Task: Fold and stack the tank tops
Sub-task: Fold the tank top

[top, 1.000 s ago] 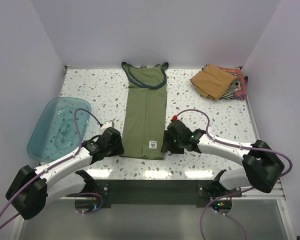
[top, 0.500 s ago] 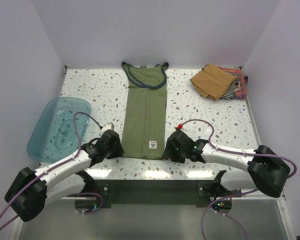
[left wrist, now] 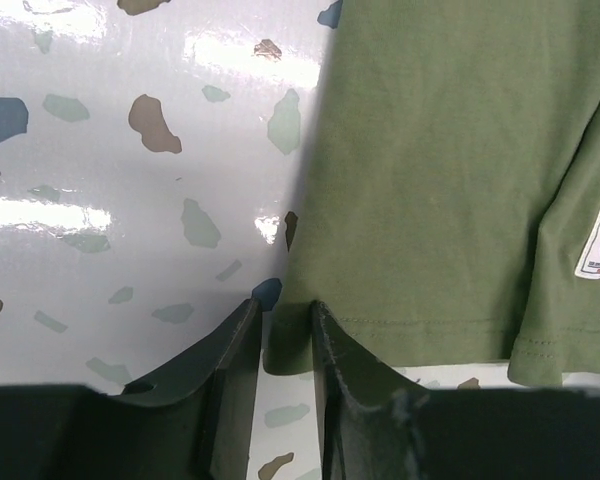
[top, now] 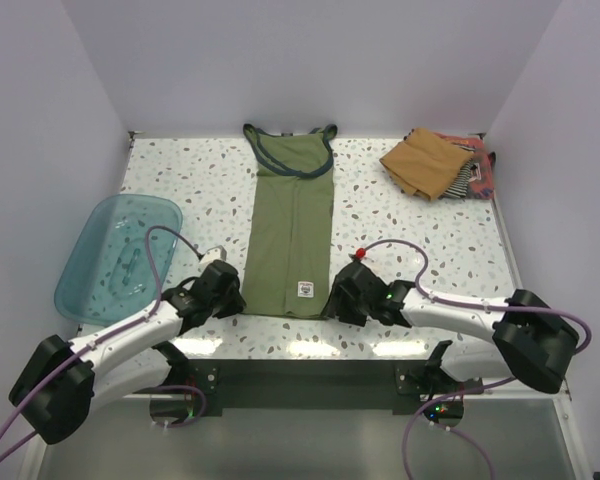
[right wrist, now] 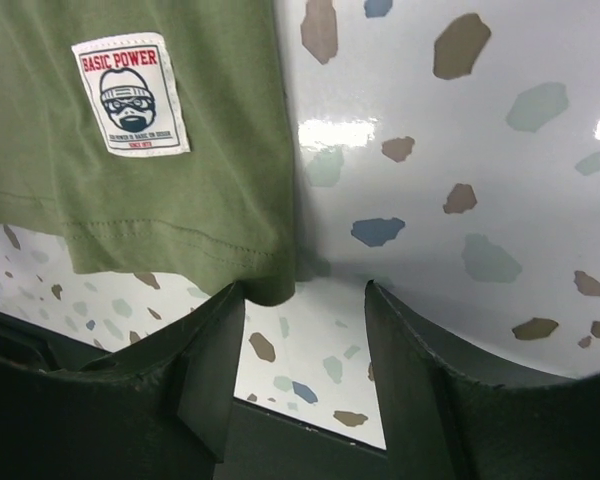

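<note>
An olive green tank top (top: 290,240) lies flat and lengthwise in the middle of the table, straps at the far end and a small white label near the hem. My left gripper (top: 230,297) is at the hem's near left corner. In the left wrist view its jaws (left wrist: 285,303) stand narrow, with the cloth corner (left wrist: 440,150) between them and a gap still showing. My right gripper (top: 340,300) is at the near right corner, open wide (right wrist: 302,285), with the hem corner (right wrist: 160,200) against its left finger. More tank tops are piled at the far right: tan-brown (top: 425,160) on top, striped (top: 465,178) and reddish (top: 486,172) beneath.
A translucent teal tub (top: 115,255) sits at the left, just beyond the left arm. The table's near edge runs right under both grippers. White walls close in the far side and both flanks.
The left jaws have narrowed around the hem's left corner. The right gripper has drawn back toward the near edge and settled at the hem's right corner.
</note>
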`<state>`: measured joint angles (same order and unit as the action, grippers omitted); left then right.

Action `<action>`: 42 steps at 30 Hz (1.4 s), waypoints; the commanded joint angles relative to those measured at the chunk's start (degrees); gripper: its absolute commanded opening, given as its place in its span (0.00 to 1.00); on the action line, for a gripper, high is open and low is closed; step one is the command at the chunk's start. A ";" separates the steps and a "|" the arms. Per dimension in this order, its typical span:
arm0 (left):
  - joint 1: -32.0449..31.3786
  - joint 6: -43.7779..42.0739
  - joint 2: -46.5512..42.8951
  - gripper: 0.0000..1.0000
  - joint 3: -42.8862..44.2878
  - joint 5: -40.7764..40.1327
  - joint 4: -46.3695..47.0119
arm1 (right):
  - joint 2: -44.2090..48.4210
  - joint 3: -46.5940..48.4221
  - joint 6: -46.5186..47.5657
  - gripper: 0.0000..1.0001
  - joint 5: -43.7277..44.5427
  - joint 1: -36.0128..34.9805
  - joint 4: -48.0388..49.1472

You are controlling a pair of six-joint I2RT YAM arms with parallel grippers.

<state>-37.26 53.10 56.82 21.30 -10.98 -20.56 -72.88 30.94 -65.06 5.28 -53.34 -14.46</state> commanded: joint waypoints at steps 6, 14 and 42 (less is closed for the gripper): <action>0.17 0.95 2.86 0.27 -0.91 -0.35 -3.53 | -5.68 1.93 -1.56 0.48 1.84 -1.33 3.64; 0.08 0.95 3.04 0.19 -0.91 -0.27 -4.05 | -8.68 2.02 -1.30 0.30 2.54 -3.43 2.95; -36.84 31.10 -6.37 0.00 8.31 -6.06 -25.41 | 0.37 14.50 -8.68 0.00 20.82 -31.56 -28.34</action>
<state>-72.84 79.57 49.69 25.17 -13.41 -41.78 -74.48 42.98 -70.02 21.28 -84.84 -37.80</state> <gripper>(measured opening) 0.027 0.044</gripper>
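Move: The left hand is already at the tank top's near-left hem corner, which lies between its half-open fingers, about 1 cm below the hand point. The near-right corner is roughly 2 cm to the right hand's left, level with it and 1 cm lower. The white label stands some 8 cm ahead and 8 cm left of the right hand, or about 7 cm ahead and 15 cm right of the left hand. The blue tub is some 30 cm left of the left hand and 14 cm ahead. Leftward about 3 cm, low over the table, the right hand slips its open fingers around the near-right hem corner and pinches it shut, while the left hand closes in place on the near-left corner. Then both draw the hem straight back together, 11 to 13 cm and quickly, the left also easing rightward and both rising a little late on; the right turns some 20 degrees counter-clockwise. ##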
